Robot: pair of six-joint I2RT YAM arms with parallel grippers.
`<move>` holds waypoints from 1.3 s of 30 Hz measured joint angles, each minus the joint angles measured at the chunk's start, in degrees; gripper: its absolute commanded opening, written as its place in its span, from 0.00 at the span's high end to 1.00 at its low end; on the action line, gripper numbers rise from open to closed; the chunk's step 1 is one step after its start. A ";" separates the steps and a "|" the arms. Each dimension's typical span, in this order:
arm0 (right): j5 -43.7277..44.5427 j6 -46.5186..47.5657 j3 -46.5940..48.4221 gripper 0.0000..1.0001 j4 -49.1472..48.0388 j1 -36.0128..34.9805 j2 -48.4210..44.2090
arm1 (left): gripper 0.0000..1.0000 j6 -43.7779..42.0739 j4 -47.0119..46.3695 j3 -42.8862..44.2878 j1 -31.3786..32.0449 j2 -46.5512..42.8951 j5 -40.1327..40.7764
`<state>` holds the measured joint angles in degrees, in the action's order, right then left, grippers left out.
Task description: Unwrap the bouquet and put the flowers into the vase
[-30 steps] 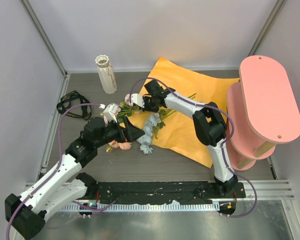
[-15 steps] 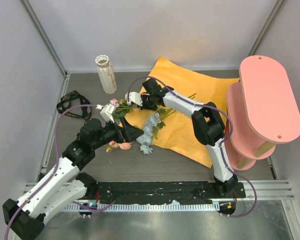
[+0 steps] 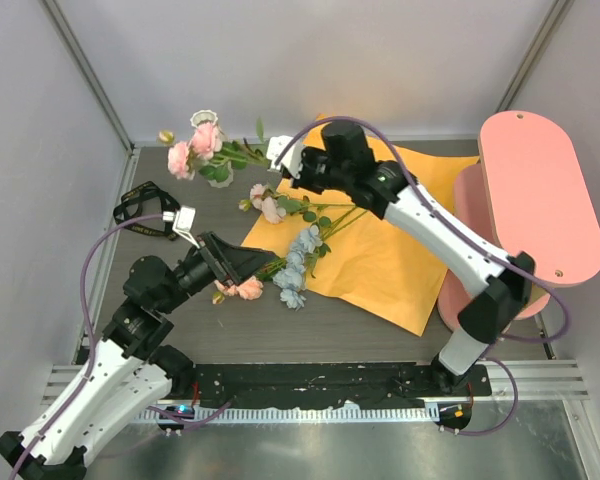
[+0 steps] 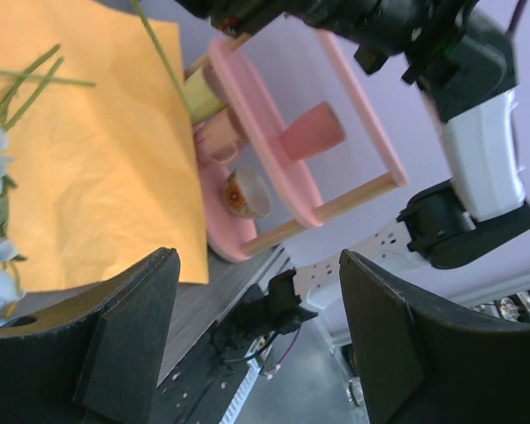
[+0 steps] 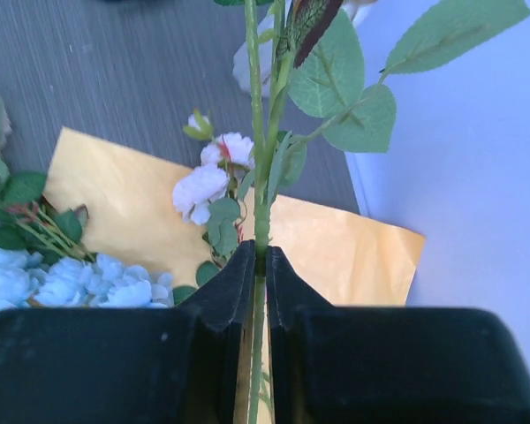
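My right gripper [image 3: 278, 160] is shut on the green stem [image 5: 262, 208] of a flower whose pink blooms [image 3: 194, 150] hang in front of the cream vase [image 3: 204, 117] at the back left. The blooms hide most of the vase. The other flowers lie across the left edge of the orange paper [image 3: 380, 255]: a pale blue cluster [image 3: 296, 265], a peach bloom [image 3: 246, 290] and a pale pink bloom [image 3: 271, 208]. Just left of the blue cluster, my left gripper [image 3: 252, 262] stands open with nothing between its fingers [image 4: 132, 340].
The black ribbon [image 3: 145, 210] lies loose on the table at the left. A pink oval shelf stand [image 3: 535, 195] with cups on its lower levels fills the right side. Grey walls close in the table at the back and sides.
My right arm has lifted a pink-bloomed stem off the pile and raised it almost straight up. The left gripper has drawn slightly left and its jaws have narrowed a little.
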<state>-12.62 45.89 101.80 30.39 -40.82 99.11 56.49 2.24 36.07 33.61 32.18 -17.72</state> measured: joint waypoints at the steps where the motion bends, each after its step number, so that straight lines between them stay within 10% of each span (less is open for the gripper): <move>1: -0.13 -3.06 -2.80 0.99 -2.49 0.00 -3.98 | 0.23 0.63 -1.49 0.00 0.00 -0.24 0.02; 6: -2.34 -16.20 -12.94 0.99 -11.06 0.00 -14.08 | 0.18 2.71 -8.74 0.09 0.00 1.55 0.61; 16: -12.17 -36.85 -25.62 0.99 -25.03 -0.22 -22.88 | 0.46 1.79 -15.23 9.35 -0.15 16.37 1.05; 39: -17.53 -41.81 -26.64 0.99 -27.74 -0.48 -24.63 | 0.69 -12.20 -12.31 17.94 -0.15 22.32 3.82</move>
<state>-30.15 4.08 75.16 2.66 -41.30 74.48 44.29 -10.07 54.02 33.45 54.50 -13.89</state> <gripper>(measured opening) 0.123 0.324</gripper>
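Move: The stem of the pink flowers, already pinched in the right fingers, lies some 20 cm ahead of the left hand, about 4 cm to its right and nearly level. From the right hand, the left gripper is thus roughly 20 cm back and 4 cm left. The blue flowers lie about 11 cm ahead of the left hand, 5 cm right and 27 cm below. From the right hand, the vase stands some 11 cm ahead, 15 cm left and 17 cm lower. The pink flowers' stem, still pinched in the shut right fingers, is brought back about 12 cm and up 8 cm to the left gripper, the right wrist swinging its fingertips up from a downward slant to near level. The left hand comes up and forward, about 8 cm each, slightly right, tipping its fingertips up some 15 degrees and narrowing its opening by over half around the stem beside the right fingertips. ##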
